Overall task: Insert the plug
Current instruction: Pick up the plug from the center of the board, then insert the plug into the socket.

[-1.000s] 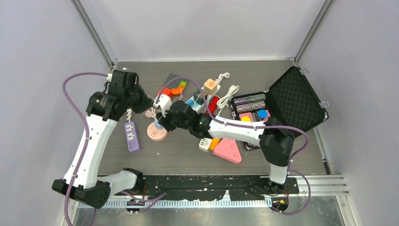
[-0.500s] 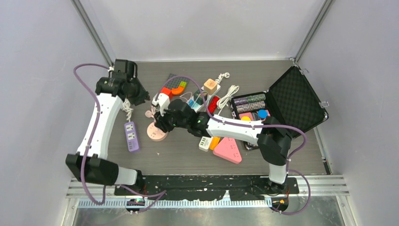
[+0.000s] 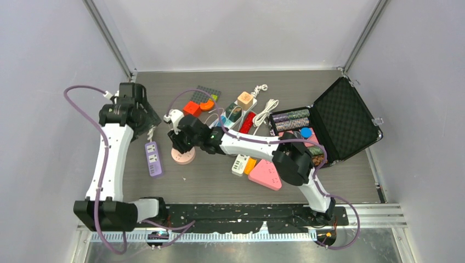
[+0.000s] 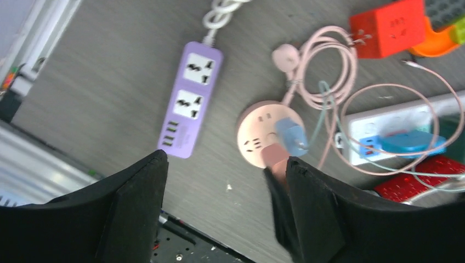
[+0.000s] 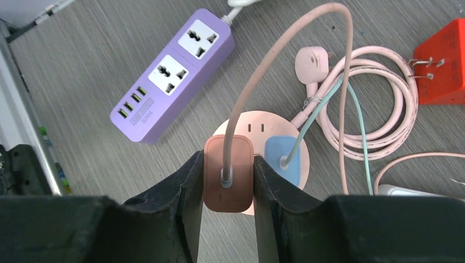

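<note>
A copper-brown plug (image 5: 228, 172) with a pink cord sits between the fingers of my right gripper (image 5: 227, 160), which is shut on it. It stands over the near part of a round pink socket (image 5: 257, 125), beside a blue plug (image 5: 282, 159) that sits in the same socket. I cannot tell whether its prongs are in. In the top view the right gripper (image 3: 181, 139) hangs over the socket (image 3: 183, 157). My left gripper (image 4: 226, 164) is open and empty, off to the left (image 3: 143, 118); it sees the brown plug (image 4: 272, 156) past its right finger.
A purple power strip (image 3: 153, 159) lies left of the socket. A coiled pink cord (image 5: 356, 109), a red adapter (image 5: 438, 68) and a white power strip (image 4: 395, 120) lie to the right. An open black case (image 3: 340, 120) and a pink triangular piece (image 3: 266, 175) sit farther right.
The left gripper has opened and its arm has drawn back to the left, away from the socket. The right arm has shifted left with the brown plug still in its fingers.
</note>
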Controlling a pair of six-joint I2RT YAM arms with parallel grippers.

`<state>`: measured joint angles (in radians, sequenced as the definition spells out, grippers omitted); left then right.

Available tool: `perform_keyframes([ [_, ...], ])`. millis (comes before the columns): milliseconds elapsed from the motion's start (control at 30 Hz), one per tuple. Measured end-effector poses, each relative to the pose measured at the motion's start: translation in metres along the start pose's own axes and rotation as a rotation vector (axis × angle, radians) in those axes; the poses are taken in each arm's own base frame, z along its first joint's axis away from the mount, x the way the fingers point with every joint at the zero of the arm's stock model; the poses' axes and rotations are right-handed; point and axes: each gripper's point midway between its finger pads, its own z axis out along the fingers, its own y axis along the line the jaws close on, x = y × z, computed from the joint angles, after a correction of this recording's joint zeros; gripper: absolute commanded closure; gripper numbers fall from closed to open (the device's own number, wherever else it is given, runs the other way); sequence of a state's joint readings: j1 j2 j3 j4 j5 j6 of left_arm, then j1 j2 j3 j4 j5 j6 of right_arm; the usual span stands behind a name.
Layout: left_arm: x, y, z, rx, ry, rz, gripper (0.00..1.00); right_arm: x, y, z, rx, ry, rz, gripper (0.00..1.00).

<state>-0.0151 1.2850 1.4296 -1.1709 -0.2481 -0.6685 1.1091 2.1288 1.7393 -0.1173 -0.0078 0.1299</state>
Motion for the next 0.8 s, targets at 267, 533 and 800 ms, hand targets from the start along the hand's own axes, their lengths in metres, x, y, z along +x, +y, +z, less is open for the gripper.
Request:
perform_keyframes([
  [267, 0.003, 0.052, -0.034, -0.094, -0.162, -0.019, 0.0, 0.02, -0.009, 0.016, 0.049, 0.062, -0.015, 0.95],
  [533, 0.005, 0.059, -0.061, -0.004, -0.263, -0.041, 0.0, 0.03, -0.003, 0.029, 0.047, 0.083, -0.039, 0.95],
  [800, 0.007, 0.055, -0.066, 0.039, -0.266, -0.029, 0.0, 0.039, 0.009, 0.029, 0.038, 0.111, -0.064, 0.94],
])
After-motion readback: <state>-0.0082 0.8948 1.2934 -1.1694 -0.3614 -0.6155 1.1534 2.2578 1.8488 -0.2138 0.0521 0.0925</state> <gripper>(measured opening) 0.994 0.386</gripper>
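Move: Some 9 cm below the right hand, which holds the salmon plug, lies the round pink socket, its middle roughly 2 cm ahead and 2 cm to the right. The blue plug already in it is about 4 cm ahead, 3 cm right and 7 cm down. The purple strip lies level, 9 cm left, and the pink cable coil 14 cm ahead, 4 cm right, both some 10 cm below. From the empty left hand the round socket is about 11 cm right, 1 cm ahead and 18 cm below. Lowering the salmon plug by its pinched body, the right hand sinks about 5 cm towards the rear-left part of the round pink socket, beside the blue plug, easing about a centimetre left, then back, while its fingers dip slightly and keep their hold. The left hand withdraws about 7 cm back, then up some 4 cm with a little left, spreading its fingers wide. ##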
